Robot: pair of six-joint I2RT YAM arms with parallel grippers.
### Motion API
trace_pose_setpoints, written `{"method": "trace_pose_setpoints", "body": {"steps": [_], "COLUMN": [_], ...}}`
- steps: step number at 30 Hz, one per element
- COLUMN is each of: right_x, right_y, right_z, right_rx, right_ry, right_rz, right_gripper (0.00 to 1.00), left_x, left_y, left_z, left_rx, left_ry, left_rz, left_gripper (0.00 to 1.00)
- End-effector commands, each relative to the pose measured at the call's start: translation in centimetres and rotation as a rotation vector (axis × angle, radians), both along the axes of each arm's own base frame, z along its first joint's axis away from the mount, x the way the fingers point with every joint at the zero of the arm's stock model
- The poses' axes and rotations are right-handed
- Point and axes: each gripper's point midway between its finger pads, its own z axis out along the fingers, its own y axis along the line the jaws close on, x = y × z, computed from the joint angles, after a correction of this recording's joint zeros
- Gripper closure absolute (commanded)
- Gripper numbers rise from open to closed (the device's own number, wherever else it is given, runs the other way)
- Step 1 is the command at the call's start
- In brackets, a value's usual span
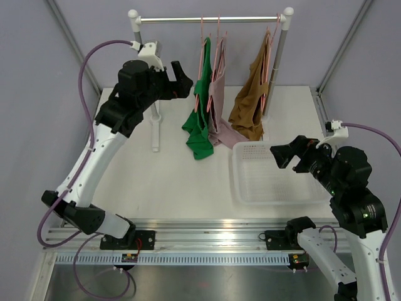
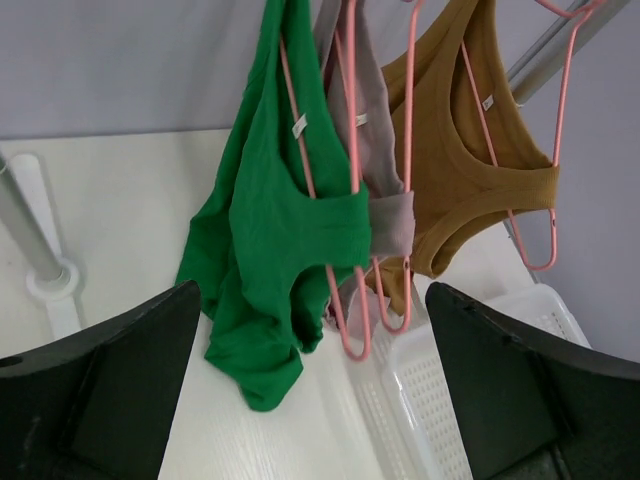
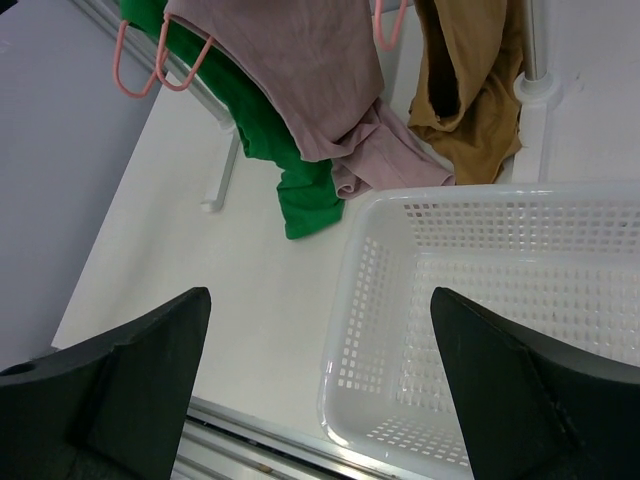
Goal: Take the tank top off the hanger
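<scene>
Three tank tops hang on pink hangers from a rail: a green one on the left, a mauve one in the middle, a brown one on the right. Their hems rest on the table. My left gripper is open and empty, raised just left of the green top. My right gripper is open and empty above the basket's near right part. In the right wrist view the green, mauve and brown tops hang beyond the basket.
A white perforated basket stands on the table in front of the rack, also in the right wrist view and left wrist view. The rack's posts and feet stand on the table. Grey walls enclose the cell.
</scene>
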Motion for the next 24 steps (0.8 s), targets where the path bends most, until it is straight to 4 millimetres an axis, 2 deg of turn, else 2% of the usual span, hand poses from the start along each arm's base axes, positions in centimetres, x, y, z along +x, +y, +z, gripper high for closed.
{"method": "trace_pose_setpoints", "body": {"steps": [1, 2, 3, 4, 5, 6, 7, 9, 11, 12, 13, 15, 17, 19, 22, 23, 24], "right_x": [-0.7, -0.9, -1.0, -1.3, -1.4, -1.5, -1.8, -1.9, -2.2, -2.2, -2.3, -2.4, -2.4, -2.3, -2.0, -2.0, -1.8], "right_y": [0.8, 0.9, 1.0, 1.1, 1.2, 1.3, 1.4, 1.5, 1.6, 1.6, 1.7, 1.8, 1.8, 1.8, 1.8, 1.9, 2.0], "right_z": [0.9, 0.9, 0.9, 1.0, 1.0, 1.0, 1.0, 0.9, 0.9, 0.8, 0.9, 0.7, 0.6, 0.3, 0.0, 0.0, -0.1], "right_rx": [0.033, 0.035, 0.038, 0.041, 0.045, 0.049, 0.052, 0.054, 0.053, 0.054, 0.054, 0.049, 0.044, 0.041, 0.035, 0.034, 0.034], "right_ry": [-0.032, -0.028, -0.027, -0.029, -0.031, -0.029, -0.032, -0.028, -0.028, -0.027, -0.028, -0.023, -0.022, -0.018, -0.013, -0.013, -0.012], "right_rz": [0.048, 0.056, 0.061, 0.068, 0.08, 0.084, 0.094, 0.1, 0.109, 0.114, 0.12, 0.13, 0.131, 0.132, 0.131, 0.135, 0.136], "right_gripper": [0.01, 0.01, 0.01, 0.01, 0.02, 0.02, 0.02, 0.02, 0.02, 0.03, 0.03, 0.03, 0.03, 0.03, 0.03, 0.03, 0.03], "left_x": [2.7, 3.3, 4.0, 5.5, 6.0, 6.3, 7.6, 8.8, 9.6, 10.7, 11.1, 12.1, 12.5, 12.9, 13.2, 13.3, 13.3], "left_y": [-2.6, -2.9, -3.2, -3.9, -4.3, -4.5, -5.1, -5.2, -4.8, -5.2, -5.1, -5.5, -5.8, -6.3, -6.8, -6.9, -7.0], "left_z": [3.9, 4.7, 4.5, 3.2, 3.0, 3.9, 2.1, 1.4, 1.7, 0.3, 0.5, -0.8, -0.8, -1.6, -1.9, -1.6, -1.5], "left_rx": [-0.003, 0.011, 0.024, 0.049, 0.059, 0.06, 0.087, 0.111, 0.129, 0.156, 0.164, 0.193, 0.2, 0.221, 0.237, 0.235, 0.234], "left_ry": [-0.183, -0.211, -0.21, -0.188, -0.187, -0.209, -0.176, -0.162, -0.161, -0.144, -0.151, -0.139, -0.144, -0.136, -0.144, -0.151, -0.154], "left_rz": [0.001, 0.01, 0.018, 0.033, 0.03, 0.027, 0.034, 0.056, 0.098, 0.102, 0.119, 0.12, 0.112, 0.095, 0.081, 0.078, 0.078], "left_gripper": [0.04, 0.06, 0.07, 0.09, 0.11, 0.14, 0.16, 0.27, 0.33, 0.38, 0.41, 0.46, 0.57, 0.67, 0.67, 0.71, 0.81]}}
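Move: The green tank top hangs on its pink hanger some 14 cm ahead of the left hand and 6 cm to its right, its middle about 10 cm lower. Just beyond it to the right is the pink top, about 14 cm ahead and 10 cm right; the brown top is roughly 15 cm ahead and 20 cm right. The rack's left post stands about 15 cm ahead, 12 cm left. From the right hand the green top is some 30 cm ahead and 24 cm left. The left hand reaches about 13 cm forward to the upper part of the green tank top, swinging some 6 cm right early on, then going straight on forward while sinking about 5 cm, its left side rolling up by some 15 degrees. On the way its fingers close steadily from wide open to roughly a quarter open, bringing the hanger's wire and the green cloth on it between them, while the right hand eases back about 2 cm with its fingers still open. ##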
